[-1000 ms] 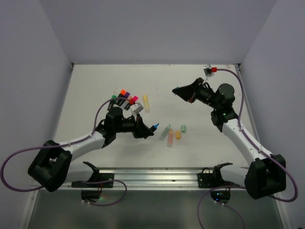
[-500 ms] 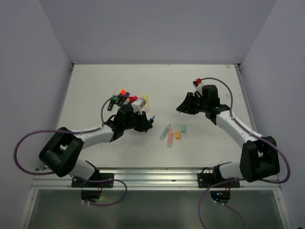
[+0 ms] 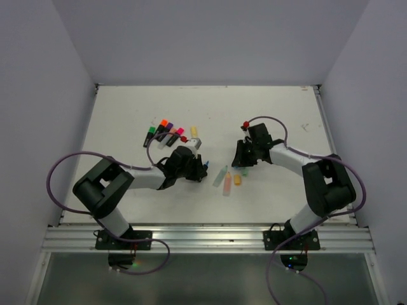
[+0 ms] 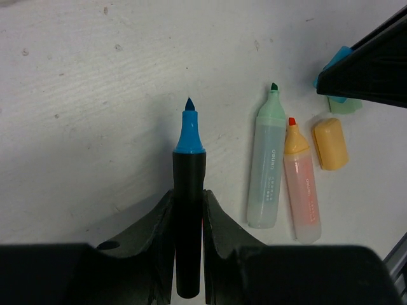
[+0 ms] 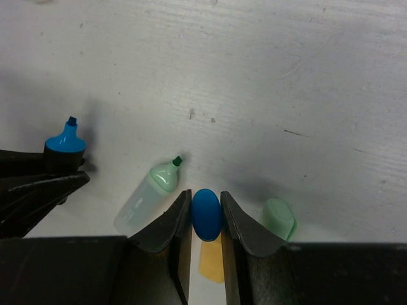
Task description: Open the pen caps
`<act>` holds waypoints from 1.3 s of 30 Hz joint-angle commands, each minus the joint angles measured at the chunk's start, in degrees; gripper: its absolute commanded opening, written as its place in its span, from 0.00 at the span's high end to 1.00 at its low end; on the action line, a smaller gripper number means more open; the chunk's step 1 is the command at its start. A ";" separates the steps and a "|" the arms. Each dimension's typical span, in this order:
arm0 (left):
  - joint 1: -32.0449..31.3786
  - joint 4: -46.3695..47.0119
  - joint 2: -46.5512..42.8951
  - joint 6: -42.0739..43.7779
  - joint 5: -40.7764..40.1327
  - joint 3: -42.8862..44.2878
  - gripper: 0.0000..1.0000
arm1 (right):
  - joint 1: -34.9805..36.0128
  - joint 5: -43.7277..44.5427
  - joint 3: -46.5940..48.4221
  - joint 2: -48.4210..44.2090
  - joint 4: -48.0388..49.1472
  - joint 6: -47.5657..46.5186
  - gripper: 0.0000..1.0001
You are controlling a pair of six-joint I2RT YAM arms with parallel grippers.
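Observation:
My left gripper point(image 4: 189, 197) is shut on a black-bodied pen point(image 4: 189, 216) whose bare blue tip point(image 4: 189, 130) points away, low over the table; it also shows in the top view point(image 3: 196, 169). My right gripper point(image 5: 206, 202) is shut on a blue cap point(image 5: 206, 214), held just above a peach cap point(image 5: 210, 264); it stands right of the loose pens in the top view point(image 3: 240, 159). An uncapped mint pen point(image 4: 267, 168) and an uncapped peach pen point(image 4: 302, 190) lie side by side. A mint cap point(image 5: 278, 219) lies beside my right fingers.
A cluster of black-bodied pens with bright caps point(image 3: 166, 131) and a pastel yellow pen point(image 3: 194, 132) lie behind my left gripper. The two grippers face each other closely across the loose pens. White walls bound the table.
My right gripper has come down and toward the loose pens, carrying the blue cap. My left arm has swung in and lowered, with the blue-tipped pen still in its jaws.

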 commanded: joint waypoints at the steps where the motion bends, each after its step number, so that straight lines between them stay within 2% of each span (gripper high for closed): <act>1: -0.87 3.78 0.49 -1.89 -3.47 1.20 0.88 | 0.74 3.02 2.52 1.20 2.20 -0.55 0.90; 8: -0.96 3.60 0.84 -2.24 -4.61 1.19 0.82 | 1.36 3.64 2.35 3.75 5.71 0.68 0.85; 11: -0.96 2.90 0.58 -2.24 -5.32 1.37 0.78 | 1.45 3.99 2.43 4.02 6.33 0.42 0.81; 12: -0.96 2.64 0.49 -2.07 -5.49 1.37 0.70 | 1.45 4.25 2.35 3.93 6.41 0.42 0.79; 15: -0.96 2.03 0.23 -1.72 -5.76 1.55 0.70 | 1.45 4.70 2.17 3.75 6.85 0.42 0.74; 16: -0.96 1.67 0.14 -1.71 -5.76 1.72 0.64 | 1.45 4.70 2.08 3.75 6.86 0.51 0.69; 22: -1.04 0.18 -0.65 -1.63 -8.12 1.63 0.56 | 1.53 5.40 1.56 3.40 7.12 0.51 0.58; 29: -1.04 -5.26 -4.33 -0.14 -11.38 3.48 0.36 | 1.53 8.03 1.55 0.16 5.54 -0.19 0.43; 32: -1.04 -8.16 -5.83 0.66 -13.66 4.80 0.33 | 1.53 9.70 1.82 -1.52 4.05 -0.46 0.37; 36: -0.87 -13.44 -8.38 2.24 -19.80 8.04 0.20 | 1.53 12.07 2.43 -5.29 1.85 -1.07 0.22; 39: -0.87 -16.87 -8.74 3.82 -23.40 11.21 0.13 | 1.53 13.92 2.96 -8.90 0.27 -1.16 0.15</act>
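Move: Just under the left fingers, about 1 cm down, is the table spot for the uncapped black pen they hold; the green pen lies some 6 cm to the right and level, the pink pen 8 cm right and 4 cm back. For the right hand, holding the blue cap, the bare spot is about 1 cm ahead, 1 cm left and 3 cm below. From this hand the green cap lies 2 cm right and 3 cm back, the orange cap straight back 6 cm. Sinking about 1.5 cm while edging forward, the right hand opens to let go of the blue cap, then rises some 4 cm. The left hand stays low, opens wide to release the black pen, and draws up, forward and slightly left, up about 4.5 cm, its wrist turning some 15 degrees. ##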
